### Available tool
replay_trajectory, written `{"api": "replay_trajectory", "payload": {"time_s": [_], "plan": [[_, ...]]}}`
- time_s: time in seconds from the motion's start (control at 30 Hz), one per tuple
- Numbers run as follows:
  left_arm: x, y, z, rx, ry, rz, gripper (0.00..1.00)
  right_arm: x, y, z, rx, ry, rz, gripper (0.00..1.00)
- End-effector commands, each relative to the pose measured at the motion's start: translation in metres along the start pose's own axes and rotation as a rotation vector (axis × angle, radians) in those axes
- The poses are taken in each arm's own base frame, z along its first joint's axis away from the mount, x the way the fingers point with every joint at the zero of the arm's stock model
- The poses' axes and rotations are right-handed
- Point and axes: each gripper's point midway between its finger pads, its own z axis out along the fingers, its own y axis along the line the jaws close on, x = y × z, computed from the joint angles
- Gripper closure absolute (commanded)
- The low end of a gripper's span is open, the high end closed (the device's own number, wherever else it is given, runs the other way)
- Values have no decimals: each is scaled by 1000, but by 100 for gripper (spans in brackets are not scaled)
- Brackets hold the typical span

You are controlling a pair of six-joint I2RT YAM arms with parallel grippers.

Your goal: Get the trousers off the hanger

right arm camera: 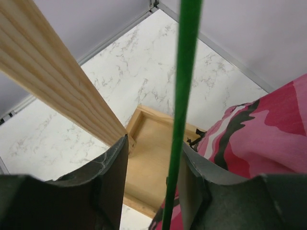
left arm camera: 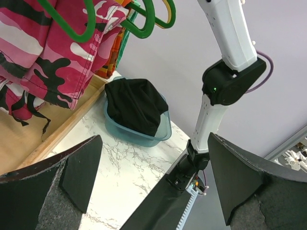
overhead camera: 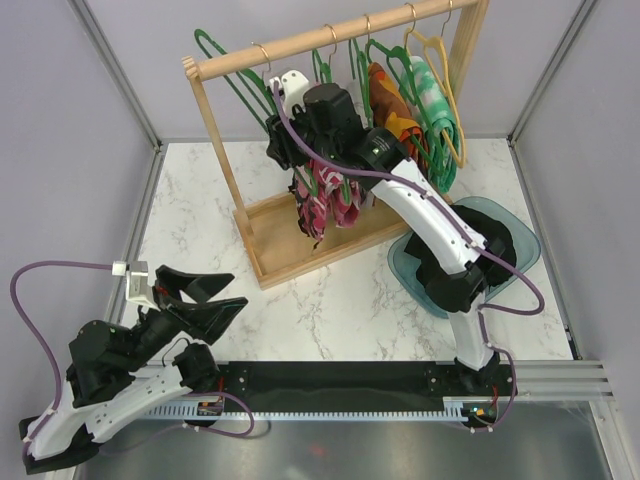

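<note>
Pink-white-dark camouflage trousers (overhead camera: 325, 200) (left arm camera: 43, 57) (right arm camera: 259, 129) hang from a green hanger (right arm camera: 184, 96) on the wooden rack (overhead camera: 330, 38). My right gripper (overhead camera: 290, 150) (right arm camera: 153, 148) is up at the rack, its jaws apart, with the green hanger's wire passing between them close to the right finger (right arm camera: 192, 182). Plain black trousers (overhead camera: 490, 235) (left arm camera: 136, 105) lie in the teal bin (overhead camera: 405, 270). Orange-patterned (overhead camera: 385, 100) and green-white trousers (overhead camera: 430, 95) hang further right. My left gripper (overhead camera: 225, 296) (left arm camera: 153, 167) stands wide open and holds nothing, raised at the front left.
The rack's wooden post (right arm camera: 53, 72) runs close past my right gripper's left finger, and its base tray (overhead camera: 300, 245) lies below. An empty green hanger (overhead camera: 225, 65) hangs at the rail's left end. The teal bin's rim (left arm camera: 139, 139) is beside the right arm.
</note>
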Motion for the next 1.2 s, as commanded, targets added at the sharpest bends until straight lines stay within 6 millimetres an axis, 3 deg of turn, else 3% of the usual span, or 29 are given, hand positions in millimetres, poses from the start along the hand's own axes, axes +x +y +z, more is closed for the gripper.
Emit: {"api": "replay_trajectory", "payload": {"time_s": [0.0,0.17,0.3,0.5,0.7,0.83,0.97,1.07,1.1,1.17], "plan": [[-12,-2,-3,5,-52,-25,2,-38,6,-45,-28,-104,-65,50],[-8,-5,9,-1,-15,-6,1,-57,18,-82,-87,-161,-135,33],[-10,-9,17,0,1,10,2,-82,28,-127,-125,-248,-226,21],[-16,-16,38,-7,25,56,1,-81,37,-167,-177,-271,-293,12],[-35,-37,64,34,23,106,1,-87,35,-199,-165,-305,-339,8],[-53,-59,79,84,17,108,1,-89,14,-212,-89,-309,-328,8],[-62,-72,101,91,36,101,1,-71,-29,-217,5,-262,-238,9],[-78,-86,114,104,22,83,1,-60,-53,-225,63,-244,-170,10],[-73,-86,127,93,47,80,2,-58,-59,-226,89,-242,-149,11],[-87,-93,140,76,27,67,2,-51,-72,-234,138,-236,-126,11]]}}
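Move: From the left gripper the pink camouflage trousers hang about 26 cm ahead and 15 cm to the right, at nearly its height; the grey trousers hang some 6 cm to the right of them. From the right gripper the pink trousers are about 9 cm right, 3 cm ahead and 8 cm lower. The empty green hanger, still threaded between its half-open fingers, has its middle about 4 cm ahead, 3 cm left and 2 cm up. Finish opening the right gripper and free it from the empty green hanger, drawing it back and up about 15 cm and somewhat right. Then swing it right in front of the clothes, sinking a little and coming partly forward again. Meanwhile lift the open left gripper about 12 cm while moving it right and a little forward, towards the pink trousers' hanger. ##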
